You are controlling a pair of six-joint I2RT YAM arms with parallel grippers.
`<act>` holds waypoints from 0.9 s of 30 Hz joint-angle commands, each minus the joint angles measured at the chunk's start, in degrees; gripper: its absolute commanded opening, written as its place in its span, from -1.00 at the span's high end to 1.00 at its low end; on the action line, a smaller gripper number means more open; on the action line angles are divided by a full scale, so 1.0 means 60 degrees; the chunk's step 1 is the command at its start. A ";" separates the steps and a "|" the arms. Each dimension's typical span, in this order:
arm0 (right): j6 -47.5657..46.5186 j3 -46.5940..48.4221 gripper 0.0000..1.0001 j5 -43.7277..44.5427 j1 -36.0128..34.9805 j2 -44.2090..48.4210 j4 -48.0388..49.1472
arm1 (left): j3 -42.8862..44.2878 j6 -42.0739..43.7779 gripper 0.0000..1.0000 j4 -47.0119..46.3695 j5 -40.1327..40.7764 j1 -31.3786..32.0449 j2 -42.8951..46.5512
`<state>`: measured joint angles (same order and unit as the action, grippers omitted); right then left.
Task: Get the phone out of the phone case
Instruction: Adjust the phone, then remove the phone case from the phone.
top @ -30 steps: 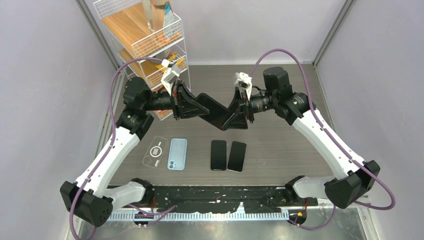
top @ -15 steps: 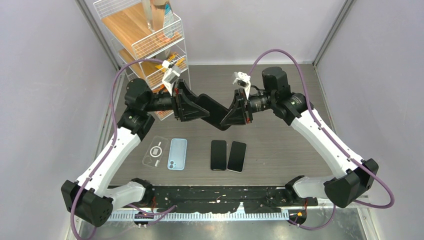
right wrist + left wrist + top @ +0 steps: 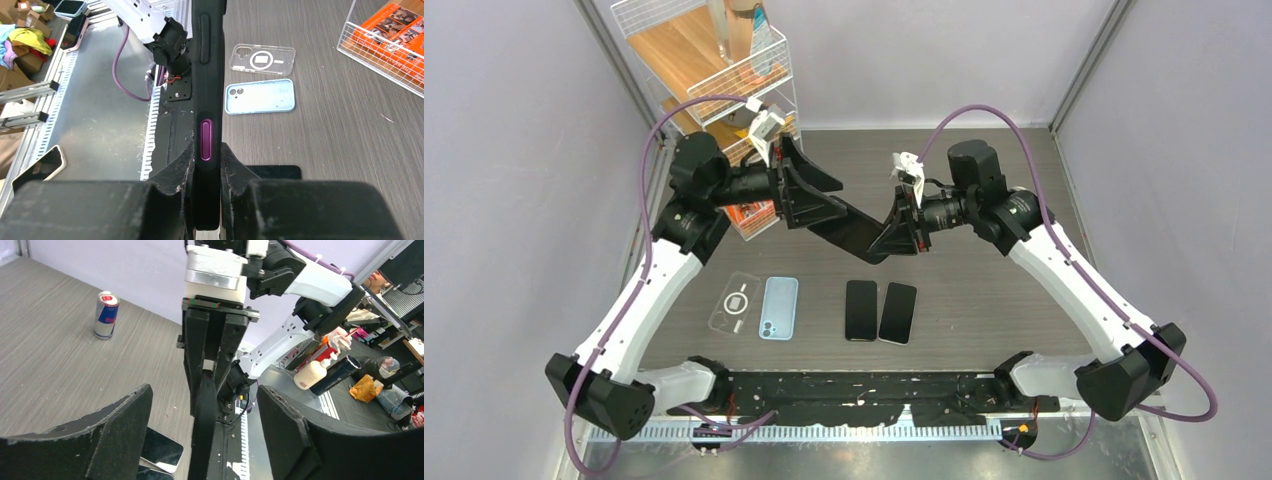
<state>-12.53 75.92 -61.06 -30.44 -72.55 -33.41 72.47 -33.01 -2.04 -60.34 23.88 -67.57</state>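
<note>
A black phone case (image 3: 852,228) with a purple side button (image 3: 206,140) hangs in mid-air over the table's middle. I see it edge-on, and the phone cannot be told apart from the case. My right gripper (image 3: 894,236) is shut on the case's right end, with the fingers (image 3: 175,172) pressed on both faces. My left gripper (image 3: 819,203) stands open around the other end. In the left wrist view its fingers (image 3: 125,415) stand well clear on either side of the case (image 3: 205,435).
Two black phones (image 3: 861,310) (image 3: 898,313) lie side by side on the table below. A light blue case (image 3: 779,307) and a clear case (image 3: 735,302) lie to their left. A wire rack (image 3: 724,75) stands at the back left. A drink can (image 3: 106,315) stands on the table.
My left gripper has opened off the case and drawn back a little toward the rack. My right gripper has closed on the case and holds it alone.
</note>
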 commanded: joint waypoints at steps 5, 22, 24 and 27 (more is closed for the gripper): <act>-0.0501 0.0109 0.89 0.0302 -0.0098 0.0546 0.0188 | 0.0405 -0.0357 -0.32 0.1159 0.0257 -0.0010 -0.0422; -0.1245 0.0138 0.89 0.1427 -0.0300 0.0615 -0.0236 | -0.0315 -0.1473 0.78 0.0459 0.0215 0.0033 -0.0819; -0.1422 0.0150 0.89 0.1665 -0.0365 0.0614 -0.0341 | -0.0479 -0.1708 0.90 0.0275 0.0226 0.0055 -0.0896; -0.1790 0.0210 0.89 0.2147 -0.0517 0.0633 -0.0562 | -0.0671 -0.2080 1.00 -0.0138 0.0220 0.0056 -0.0979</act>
<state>-18.13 75.53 -51.79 -31.68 -71.70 -39.77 70.13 -39.99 -0.21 -61.73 23.99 -71.81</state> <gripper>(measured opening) 0.205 0.264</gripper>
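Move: The black-cased phone is still gripped by the right hand; its middle lies about 5 cm to that hand's left, 2 cm ahead and about level. From the open left hand it lies about 6 cm below, 3 cm back and 3 cm right. On the table some 35 cm below the left hand and 2 cm back are a black phone about 4 cm right and a light-blue case roughly 14 cm left. Left hand sinks about 4 cm, closing to pinch the phone's left end; right keeps hold, lowering about 2.5 cm. ##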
